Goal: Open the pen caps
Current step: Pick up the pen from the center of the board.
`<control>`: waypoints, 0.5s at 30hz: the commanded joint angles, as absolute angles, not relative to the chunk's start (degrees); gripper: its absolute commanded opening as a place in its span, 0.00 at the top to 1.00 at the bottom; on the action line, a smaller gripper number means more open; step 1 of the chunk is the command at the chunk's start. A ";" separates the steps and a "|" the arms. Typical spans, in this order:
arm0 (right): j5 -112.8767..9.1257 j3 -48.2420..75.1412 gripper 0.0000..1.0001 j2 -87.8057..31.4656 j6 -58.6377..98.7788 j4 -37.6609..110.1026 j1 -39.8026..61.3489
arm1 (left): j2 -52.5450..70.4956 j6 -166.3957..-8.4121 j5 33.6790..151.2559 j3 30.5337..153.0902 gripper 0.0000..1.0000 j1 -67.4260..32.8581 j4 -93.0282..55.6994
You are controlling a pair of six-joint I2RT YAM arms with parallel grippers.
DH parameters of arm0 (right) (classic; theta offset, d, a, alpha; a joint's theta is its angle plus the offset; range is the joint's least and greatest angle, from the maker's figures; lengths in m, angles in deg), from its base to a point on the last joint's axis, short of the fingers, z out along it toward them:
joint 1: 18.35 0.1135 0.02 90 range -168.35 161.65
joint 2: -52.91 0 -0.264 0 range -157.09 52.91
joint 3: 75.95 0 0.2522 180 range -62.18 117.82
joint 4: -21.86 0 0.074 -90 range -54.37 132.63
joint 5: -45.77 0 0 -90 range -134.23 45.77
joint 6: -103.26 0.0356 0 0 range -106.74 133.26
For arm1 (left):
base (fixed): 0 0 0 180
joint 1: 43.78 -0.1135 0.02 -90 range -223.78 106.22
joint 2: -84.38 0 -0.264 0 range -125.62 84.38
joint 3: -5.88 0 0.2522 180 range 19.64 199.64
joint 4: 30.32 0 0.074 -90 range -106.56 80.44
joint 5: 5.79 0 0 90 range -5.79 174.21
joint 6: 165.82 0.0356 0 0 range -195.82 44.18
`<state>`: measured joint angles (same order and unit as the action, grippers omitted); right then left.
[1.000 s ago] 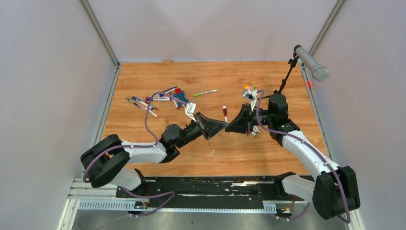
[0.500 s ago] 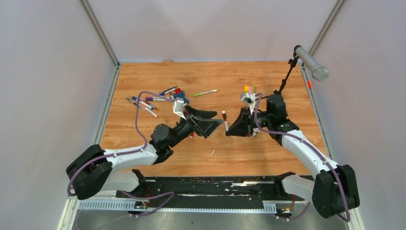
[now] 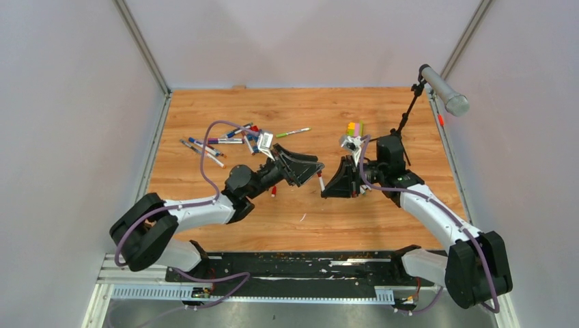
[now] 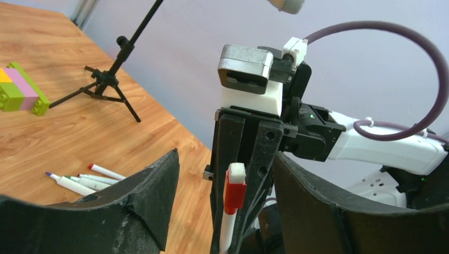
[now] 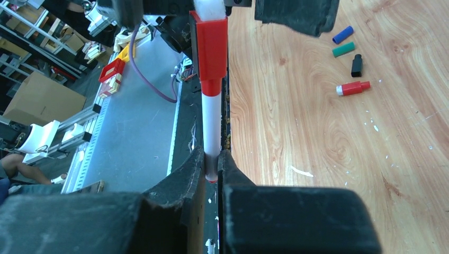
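My right gripper [image 5: 212, 160] is shut on the white barrel of a pen [image 5: 211, 124]. The pen's red cap [image 5: 211, 50] points away from the gripper, toward my left gripper. In the left wrist view that red cap [image 4: 234, 191] stands between my left gripper's [image 4: 226, 159] two spread fingers and touches neither. In the top view the left gripper [image 3: 312, 166] and the right gripper [image 3: 326, 186] meet at mid-table with the pen [image 3: 320, 180] between them. Loose caps lie on the wood: blue [image 5: 342, 34], green [image 5: 343, 49], black [image 5: 357, 65] and red [image 5: 353, 88].
A pile of pens [image 3: 218, 143] lies at the back left, with a green-ended pen [image 3: 293, 132] beside it. Three more pens [image 4: 79, 180] lie on the wood. A yellow-pink-green block stack [image 3: 354, 128] and a black microphone stand [image 3: 410, 109] are at the back right.
My left gripper has swung up and to the right, open, so its fingers now straddle the red cap. My right gripper has shifted slightly nearer with the pen.
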<state>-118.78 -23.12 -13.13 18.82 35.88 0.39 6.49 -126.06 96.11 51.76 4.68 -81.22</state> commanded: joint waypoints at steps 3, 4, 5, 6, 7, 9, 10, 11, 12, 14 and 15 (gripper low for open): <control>-117.83 -20.43 1.00 -13.89 16.51 36.94 0.80 | 0.58 -131.53 100.62 54.29 0.40 4.64 -91.24; -117.59 -20.44 1.00 -13.99 16.47 37.14 0.81 | -0.14 -132.04 100.95 54.46 0.43 4.64 -92.04; -117.47 -20.44 1.00 -14.04 16.44 37.22 0.81 | -0.76 -132.36 101.22 54.64 0.46 4.64 -92.66; -117.23 -20.43 1.00 -13.92 16.46 37.28 0.76 | -1.12 -132.60 101.37 54.77 0.50 4.64 -93.16; -117.11 -20.44 1.00 -13.94 16.42 37.37 0.75 | -1.41 -132.72 101.51 54.78 0.56 4.64 -93.48; -116.91 -20.44 1.00 -13.99 16.26 37.52 0.81 | -1.49 -132.50 101.52 54.82 0.69 4.60 -93.67; -116.84 -20.46 1.00 -14.10 16.12 37.60 0.81 | -1.32 -132.25 101.40 54.72 0.78 4.64 -93.56; -116.83 -20.42 1.00 -14.11 16.00 37.75 0.81 | -1.08 -131.91 101.17 54.67 0.86 4.64 -93.49; -116.72 -20.39 1.00 -14.18 15.79 37.95 0.81 | -0.82 -131.26 100.90 54.67 0.94 4.60 -93.20; -116.22 -20.37 0.98 -14.29 15.55 38.46 0.81 | -0.14 -130.31 100.38 54.60 1.00 4.62 -91.90; -115.95 -20.35 0.89 -14.21 15.79 38.52 0.78 | 0.15 -129.90 100.29 54.62 1.00 4.64 -91.38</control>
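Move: The red cap on top of the upright pen lies about 2 cm to the right of my open left hand, 2 cm below and 1 cm back. My right hand holds that pen low down, the cap some 8 cm above it and 1 cm ahead. From my left hand, a loose red cap lies about 12 cm left and 4 cm ahead, and uncapped pens 12 cm right and 8 cm ahead, both some 27 cm below. I drop my left hand a couple of centimetres to the right and down onto the pen's red cap, turning it slightly clockwise, and shut its wide-open fingers until they pinch the cap from both sides. My right hand keeps its grip on the pen's lower end and barely shifts. ##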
